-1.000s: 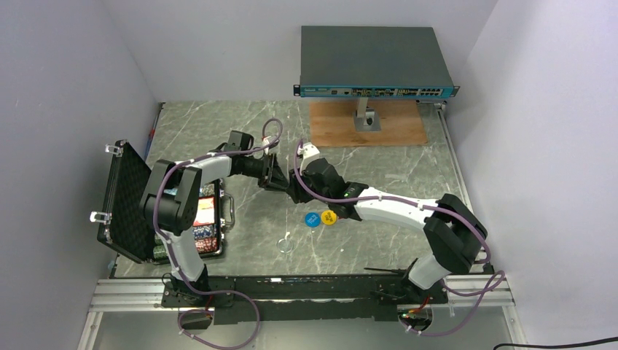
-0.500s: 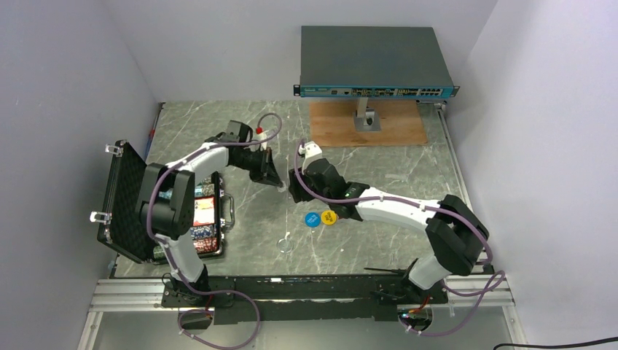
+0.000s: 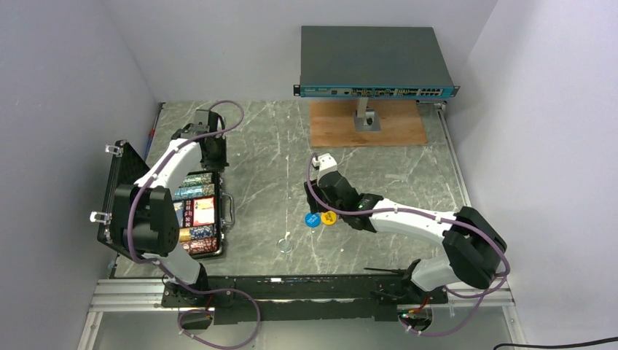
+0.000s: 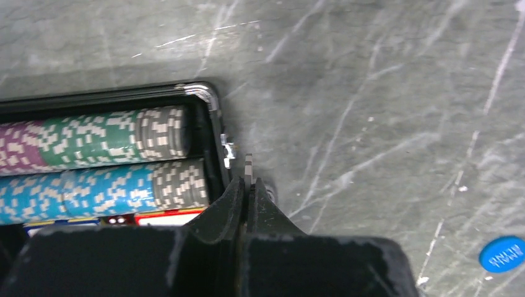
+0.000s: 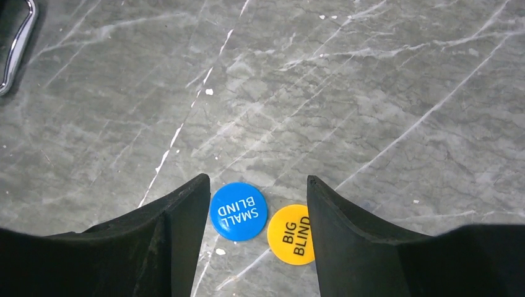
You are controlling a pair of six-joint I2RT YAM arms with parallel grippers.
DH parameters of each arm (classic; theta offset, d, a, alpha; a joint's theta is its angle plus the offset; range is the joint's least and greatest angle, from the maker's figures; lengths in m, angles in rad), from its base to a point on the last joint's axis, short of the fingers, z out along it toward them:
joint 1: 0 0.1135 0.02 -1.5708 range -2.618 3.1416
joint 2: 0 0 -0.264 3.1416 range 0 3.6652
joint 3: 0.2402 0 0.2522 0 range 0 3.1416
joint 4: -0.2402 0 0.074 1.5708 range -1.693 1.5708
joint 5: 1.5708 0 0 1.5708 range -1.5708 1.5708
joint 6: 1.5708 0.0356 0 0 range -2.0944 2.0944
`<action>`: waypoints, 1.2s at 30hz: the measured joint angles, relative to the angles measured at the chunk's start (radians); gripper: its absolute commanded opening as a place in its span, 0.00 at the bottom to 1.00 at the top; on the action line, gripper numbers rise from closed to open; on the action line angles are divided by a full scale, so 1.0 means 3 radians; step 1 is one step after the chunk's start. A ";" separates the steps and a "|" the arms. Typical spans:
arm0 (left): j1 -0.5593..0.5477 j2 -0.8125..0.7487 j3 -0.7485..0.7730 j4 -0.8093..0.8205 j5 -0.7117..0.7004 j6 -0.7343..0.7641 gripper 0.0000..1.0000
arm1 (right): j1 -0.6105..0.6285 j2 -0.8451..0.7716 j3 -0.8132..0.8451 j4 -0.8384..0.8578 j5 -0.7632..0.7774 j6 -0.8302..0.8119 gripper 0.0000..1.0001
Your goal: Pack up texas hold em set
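Observation:
The black briefcase (image 3: pixel 224 211) lies open at the left, its foam lid (image 3: pixel 120 193) raised and rows of coloured chips (image 4: pixel 99 139) inside beside a card box (image 3: pixel 204 211). My left gripper (image 4: pixel 249 184) hovers just off the case's far right corner (image 4: pixel 210 99), shut on a thin grey chip (image 4: pixel 249 168) held edge-on. It shows in the top view as the left gripper (image 3: pixel 213 155). My right gripper (image 5: pixel 257 182) stands open over the blue SMALL BLIND disc (image 5: pixel 238 210), with the yellow BIG BLIND disc (image 5: pixel 292 234) partly under its right finger.
A big grey network switch (image 3: pixel 375 62) stands on a post over a wooden board (image 3: pixel 368 124) at the back. A small silvery chip (image 3: pixel 286 244) lies on the marble near the front. The case's silver handle (image 5: pixel 15 37) faces the table's middle.
The left arm has swung from mid-table to the case's far corner, its jaws now shut on the chip. The right gripper has opened and drawn back over the two discs.

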 measured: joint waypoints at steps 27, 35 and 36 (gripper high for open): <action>0.0270 0.0558 0.0275 -0.0144 -0.0268 0.0014 0.00 | 0.0000 -0.0037 -0.0046 -0.0045 0.0015 0.0001 0.61; 0.0284 0.0584 0.0286 -0.0184 -0.0314 0.0037 0.36 | 0.0000 -0.0039 -0.0072 -0.0047 0.0014 0.0003 0.61; 0.0284 0.0584 0.0286 -0.0183 -0.0323 0.0041 0.40 | 0.0000 -0.0045 -0.0075 -0.0050 0.0014 0.0003 0.61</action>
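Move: The left hand, already gripping a gray chip on edge, is making for the gap at the right end of the case's far chip row, about 5 cm to its left, 1 cm ahead and 6 cm below. The gray chips ending that row lie some 7 cm left and 1 cm ahead; the case handle is 10 cm back and 1 cm left, the red card deck 10 cm back and 10 cm left. From the right hand the gap is about 33 cm left, 10 cm ahead and 6 cm lower. With the chip still pinched on edge, the left hand swings about 5 cm left over the case's right wall while sinking roughly 4 cm, edging a little forward towards the gap beside the gray chips, the fingers tipping a bit more downward and turning slightly counter-clockwise. Once the descent stops, the fingers part around the chip to about a quarter open. ##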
